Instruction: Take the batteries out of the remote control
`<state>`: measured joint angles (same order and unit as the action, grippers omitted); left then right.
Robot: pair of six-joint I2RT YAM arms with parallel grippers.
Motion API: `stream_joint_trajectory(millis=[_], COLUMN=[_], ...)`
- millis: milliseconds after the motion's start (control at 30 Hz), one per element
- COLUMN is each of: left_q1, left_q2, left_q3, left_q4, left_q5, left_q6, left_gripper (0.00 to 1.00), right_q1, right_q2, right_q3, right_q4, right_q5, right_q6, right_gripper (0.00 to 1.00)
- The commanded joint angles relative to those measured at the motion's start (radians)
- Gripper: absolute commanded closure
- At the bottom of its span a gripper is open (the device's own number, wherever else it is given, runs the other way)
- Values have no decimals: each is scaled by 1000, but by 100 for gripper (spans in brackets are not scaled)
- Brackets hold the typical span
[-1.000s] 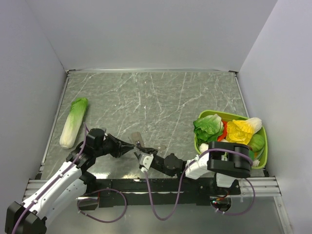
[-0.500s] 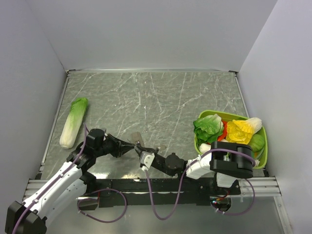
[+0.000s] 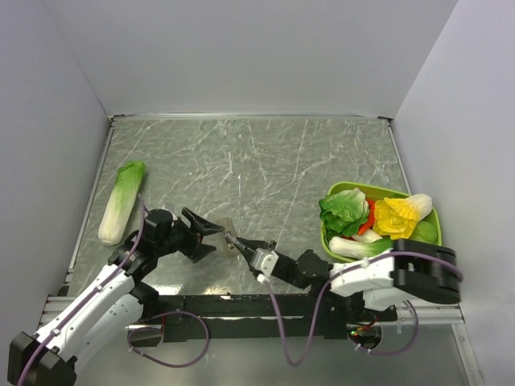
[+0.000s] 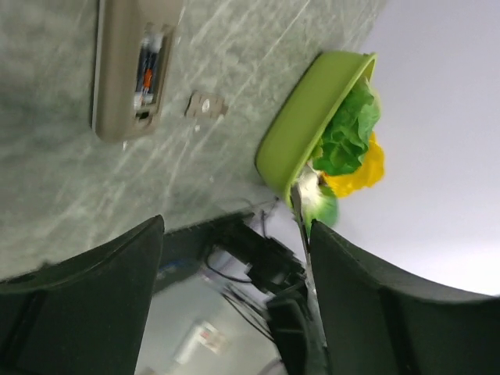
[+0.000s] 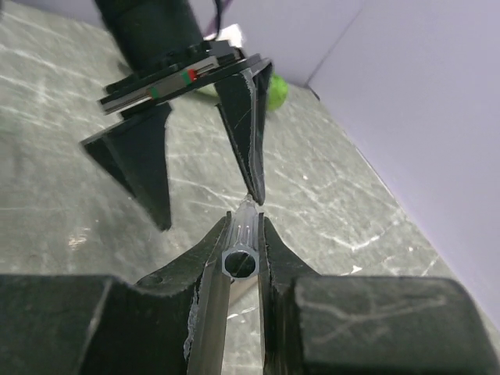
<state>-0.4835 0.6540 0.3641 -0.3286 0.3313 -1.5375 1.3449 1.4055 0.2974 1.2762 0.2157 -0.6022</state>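
Observation:
The remote control lies on the marble table with its grey-tan back up. Its recess is uncovered, and the batteries show inside as dark bits with an orange mark. From above the remote control is a small tan patch, partly under the left finger. My left gripper stands open just near of it, nothing between its fingers. My right gripper is shut on a small clear hollow hexagonal tube, whose tip touches one left finger.
A small grey square piece lies on the table beside the remote. A green basket of toy vegetables stands at the right. A long pale-green cabbage lies at the left. Grey walls enclose the table on three sides.
My left gripper has gone from shut to open, its fingers spreading beside the right gripper's tip. The right gripper closed and stays shut. The right arm's base link swung to the right.

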Motion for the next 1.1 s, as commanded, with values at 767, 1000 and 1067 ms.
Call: stream_joint_trajectory(millis=[767, 1000, 1067], left_q1=[60, 60, 60], left_q2=[622, 662, 690], left_q3=[289, 245, 246], left_q4=[138, 226, 243], left_q5=[-267, -190, -169], left_q6=[642, 669, 669], left_gripper=[50, 56, 58], right_q1=[-365, -406, -408], right_q2=[-482, -438, -416], right_q3=[187, 218, 233], right_q4=[-1041, -1061, -1078], right_q5=[-673, -789, -774], right_q6=[-91, -96, -93], right_gripper=[100, 100, 100])
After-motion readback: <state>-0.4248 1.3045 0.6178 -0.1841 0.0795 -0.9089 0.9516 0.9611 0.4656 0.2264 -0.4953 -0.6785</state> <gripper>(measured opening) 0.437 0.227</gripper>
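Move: The remote control lies with its battery slot open and up, some 6 cm ahead of the left hand, 2 cm to its right and about 11 cm below. From the right hand, which already holds the slim tool, the remote is about 8 cm ahead, 4 cm to its left and 17 cm down. The loose battery cover lies about 11 cm to the right of the remote and 2 cm nearer the bases. Towards the remote control's far end comes the left hand: forward about 10 cm, lifting slightly before it sinks some 7 cm net, swinging left and partly back right, while its fingers tip steeper and draw in to about half open. The right hand keeps its grip on the tool, goes about 5 cm to its right, rises and comes down again, and turns the tool to point left and slightly down, roughly 30 degrees. ##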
